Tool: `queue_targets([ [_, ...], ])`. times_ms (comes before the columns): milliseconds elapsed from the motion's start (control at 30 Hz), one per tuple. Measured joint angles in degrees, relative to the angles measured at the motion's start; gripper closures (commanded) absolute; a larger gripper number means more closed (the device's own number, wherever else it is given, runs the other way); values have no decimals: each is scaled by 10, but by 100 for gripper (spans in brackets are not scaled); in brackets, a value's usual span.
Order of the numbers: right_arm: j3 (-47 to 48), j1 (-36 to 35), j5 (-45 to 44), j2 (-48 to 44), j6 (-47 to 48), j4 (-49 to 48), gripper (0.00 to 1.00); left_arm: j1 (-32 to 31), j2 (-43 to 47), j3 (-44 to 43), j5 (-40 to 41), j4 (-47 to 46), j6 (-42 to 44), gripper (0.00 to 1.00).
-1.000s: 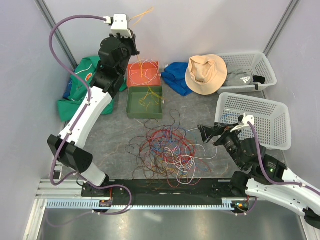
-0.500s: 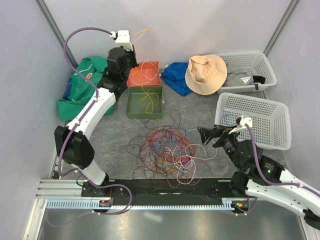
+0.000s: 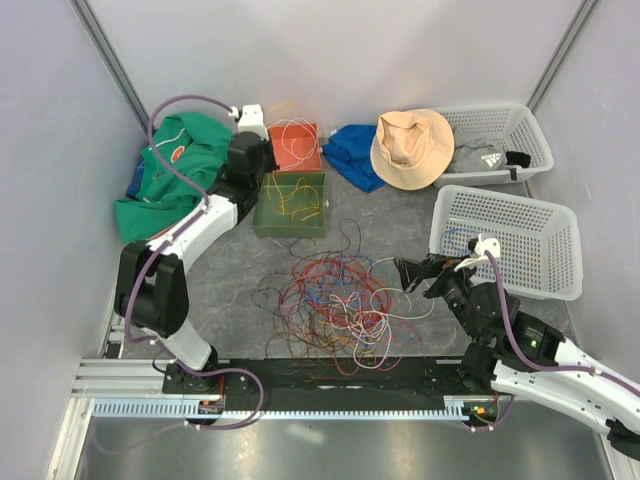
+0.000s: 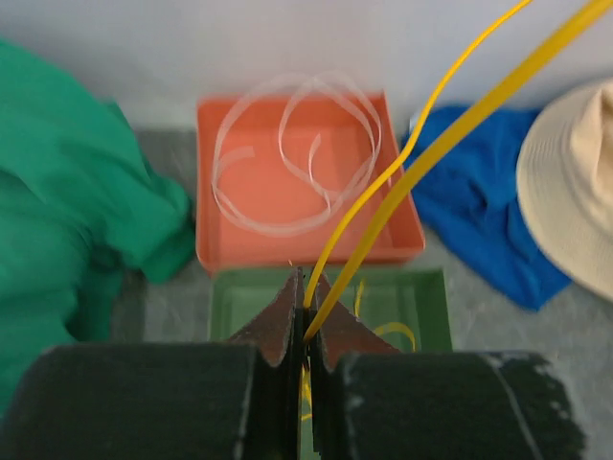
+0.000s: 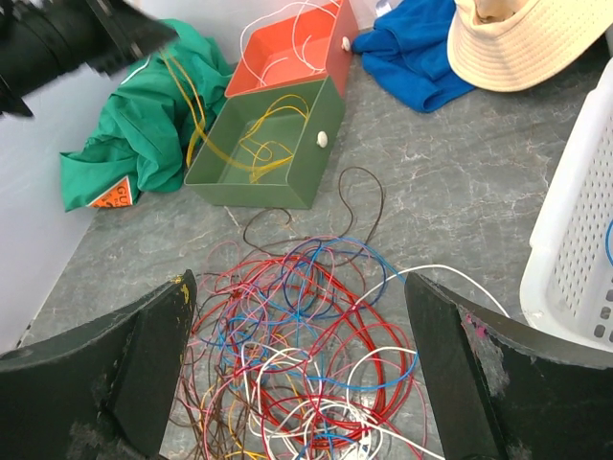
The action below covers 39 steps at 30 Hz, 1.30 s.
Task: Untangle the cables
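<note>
The cables (image 3: 335, 305) lie as a loose tangle of red, blue, white, pink and brown strands in the middle of the table, also seen in the right wrist view (image 5: 316, 355). My left gripper (image 3: 264, 166) hangs over the left end of the green tray (image 3: 290, 228), shut on a yellow cable (image 4: 421, 153) that runs up from between its jaws (image 4: 306, 321). More yellow cable (image 5: 254, 144) lies in that tray. White cable (image 4: 297, 153) lies coiled in the orange tray (image 3: 297, 150). My right gripper (image 3: 410, 272) hovers at the tangle's right edge, open and empty (image 5: 299, 287).
A green cloth (image 3: 165, 175) lies left of the trays and a blue cloth (image 3: 350, 150) to their right. A tan hat (image 3: 412, 147) sits beside a far white basket (image 3: 490, 108). A second white basket (image 3: 505, 195) stands close to the right arm.
My left arm has come down and forward from high at the back wall to the green tray, carrying the yellow cable. The right gripper has barely shifted.
</note>
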State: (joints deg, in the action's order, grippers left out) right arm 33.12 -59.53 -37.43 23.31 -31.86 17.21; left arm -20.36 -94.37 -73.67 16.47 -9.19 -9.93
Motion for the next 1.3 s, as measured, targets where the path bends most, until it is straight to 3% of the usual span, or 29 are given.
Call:
queue_targets([
  [67, -3, 0, 0, 0, -1, 0, 2, -1, 0, 44, -19, 8, -25, 98],
  [233, -9, 0, 1, 0, -7, 0, 2, -6, -3, 59, -59, 36, -57, 98],
  [433, -9, 0, 1, 0, -15, 0, 2, -8, -66, 3, -97, 76, -70, 98],
  [700, -14, 0, 1, -3, -20, 0, 2, -8, -108, -5, -75, 110, -68, 98],
  [1100, -17, 0, 0, 6, -20, 0, 2, -8, -121, 0, 9, -4, -24, 98],
  [1300, -18, 0, 0, 11, -20, 0, 2, -8, -127, 64, 47, -75, -26, 94],
])
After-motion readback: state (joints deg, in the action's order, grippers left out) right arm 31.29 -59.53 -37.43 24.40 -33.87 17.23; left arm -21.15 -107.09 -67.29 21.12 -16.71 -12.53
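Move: The left hand already holds the yellow cable, with part of it lying in the green box; that box sits about 22 cm below the hand and roughly 3 cm to its right, neither ahead nor back. The red box lies some 15 cm beyond the green one, the blue cloth about 12 cm ahead and 20 cm right of the hand, and the tangled cables 23 cm back and 13 cm right. From the idle right hand, the green box is about 30 cm ahead, 24 cm left and 23 cm below. Keeping the yellow cable pinched in its shut fingers, the left hand drops about 13 cm towards the green box, swinging some 4 cm right and a little back on the way while the fingers tip down about 20 degrees. It then drifts left and forward again, rising a couple of centimetres as the tilt halves, and dips once more. ##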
